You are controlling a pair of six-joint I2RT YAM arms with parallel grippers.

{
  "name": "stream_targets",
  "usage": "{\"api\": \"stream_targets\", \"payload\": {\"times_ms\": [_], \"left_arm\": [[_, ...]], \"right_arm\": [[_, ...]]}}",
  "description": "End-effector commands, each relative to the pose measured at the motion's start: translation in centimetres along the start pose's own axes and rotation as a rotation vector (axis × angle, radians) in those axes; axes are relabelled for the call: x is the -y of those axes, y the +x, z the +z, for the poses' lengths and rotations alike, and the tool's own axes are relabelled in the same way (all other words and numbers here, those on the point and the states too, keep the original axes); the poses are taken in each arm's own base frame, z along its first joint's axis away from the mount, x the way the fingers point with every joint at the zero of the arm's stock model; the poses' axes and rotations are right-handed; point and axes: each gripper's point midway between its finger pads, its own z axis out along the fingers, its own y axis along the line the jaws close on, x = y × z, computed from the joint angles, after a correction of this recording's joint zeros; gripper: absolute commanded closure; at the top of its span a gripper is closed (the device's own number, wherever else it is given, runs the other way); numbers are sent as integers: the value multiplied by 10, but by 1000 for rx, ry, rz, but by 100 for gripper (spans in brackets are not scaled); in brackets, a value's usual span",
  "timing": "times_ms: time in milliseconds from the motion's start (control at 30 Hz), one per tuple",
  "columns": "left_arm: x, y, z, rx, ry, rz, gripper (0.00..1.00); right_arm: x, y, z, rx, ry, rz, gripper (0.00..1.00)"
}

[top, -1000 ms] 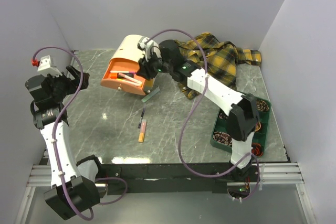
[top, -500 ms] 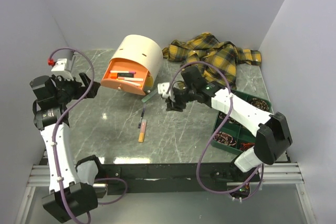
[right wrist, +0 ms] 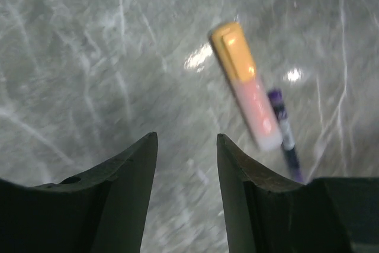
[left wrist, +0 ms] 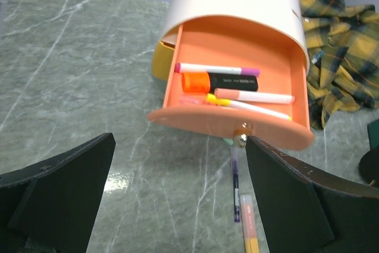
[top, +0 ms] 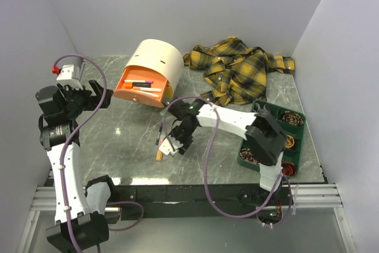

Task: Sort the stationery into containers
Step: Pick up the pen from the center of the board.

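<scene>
The cream drum box (top: 157, 62) lies on its side with its orange drawer (top: 135, 93) pulled open. In the left wrist view the drawer (left wrist: 195, 45) holds a white-and-purple marker, an orange-and-black highlighter (left wrist: 222, 80), a pink-white marker and a yellow one. A pink-and-orange highlighter (top: 160, 148) and a thin purple pen (top: 160, 130) lie on the table in front of it. My right gripper (top: 172, 145) is open and empty, low over the table just right of the highlighter (right wrist: 246, 87) and the pen (right wrist: 284, 135). My left gripper (top: 98, 96) is open and empty, left of the drawer.
A yellow-and-black plaid shirt (top: 237, 72) lies at the back right. The dark green divided tray (top: 299, 119) with coiled rubber bands stands at the right edge. A pale green bit (left wrist: 227, 141) shows under the drawer's front. White walls close in the table.
My right gripper has swung from the drawer box down to the table beside the pink-and-orange highlighter. The left arm has shifted only slightly.
</scene>
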Motion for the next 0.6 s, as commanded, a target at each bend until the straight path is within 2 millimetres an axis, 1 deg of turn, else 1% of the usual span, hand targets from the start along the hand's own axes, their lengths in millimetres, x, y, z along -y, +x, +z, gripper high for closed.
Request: {"api": "stream_targets", "payload": {"times_ms": [0,100,200,300,333,367,433,500,533,567], "left_arm": [[1,-49,-2,123,-25,17,1],[7,-52,-5,125,-4,12,1],[13,-48,-10,116,14,22,0],[15,-43,-14,108,13,16,0],[17,-41,-15,108,14,15,1],[18,-38,-16,99,16,12,1],[22,-36,-18,96,22,7,1],[25,-33,-19,90,28,4,0],[26,-32,-20,89,31,3,1],[27,-32,-20,88,33,1,1]], "right_arm": [[17,-5,21,-57,-87,-173,47],[27,-13,34,-50,-94,-211,47],[35,-14,45,-59,-92,-227,47],[42,-14,50,-63,-102,-229,47],[48,-15,50,-67,-94,-237,47],[48,-13,54,-69,-103,-233,47],[54,-12,55,-80,-100,-237,47],[55,-6,60,-96,-110,-228,46],[58,-6,60,-103,-106,-234,46],[55,-2,66,-111,-129,-226,46]]}}
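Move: The orange-and-pink pen lies about 9 cm to the right gripper's left, 1 cm back and some 6 cm below it. At about the same depth, the thin dark pen is roughly 5 cm ahead and 9 cm left of that gripper, and the green pen about 16 cm ahead and 4 cm left. From the left gripper, the orange-and-pink pen is some 11 cm back, 18 cm right and 28 cm below. Sweep the right gripper about 7 cm left to the orange-and-pink pen, sinking some 3.5 cm mostly in the first half, then run nearly level. Turn it about 10 degrees counter-clockwise so the half-open fingers come to stand over the pen on either side, still short of touching. Meanwhile raise the open left gripper about 3.5 cm. ##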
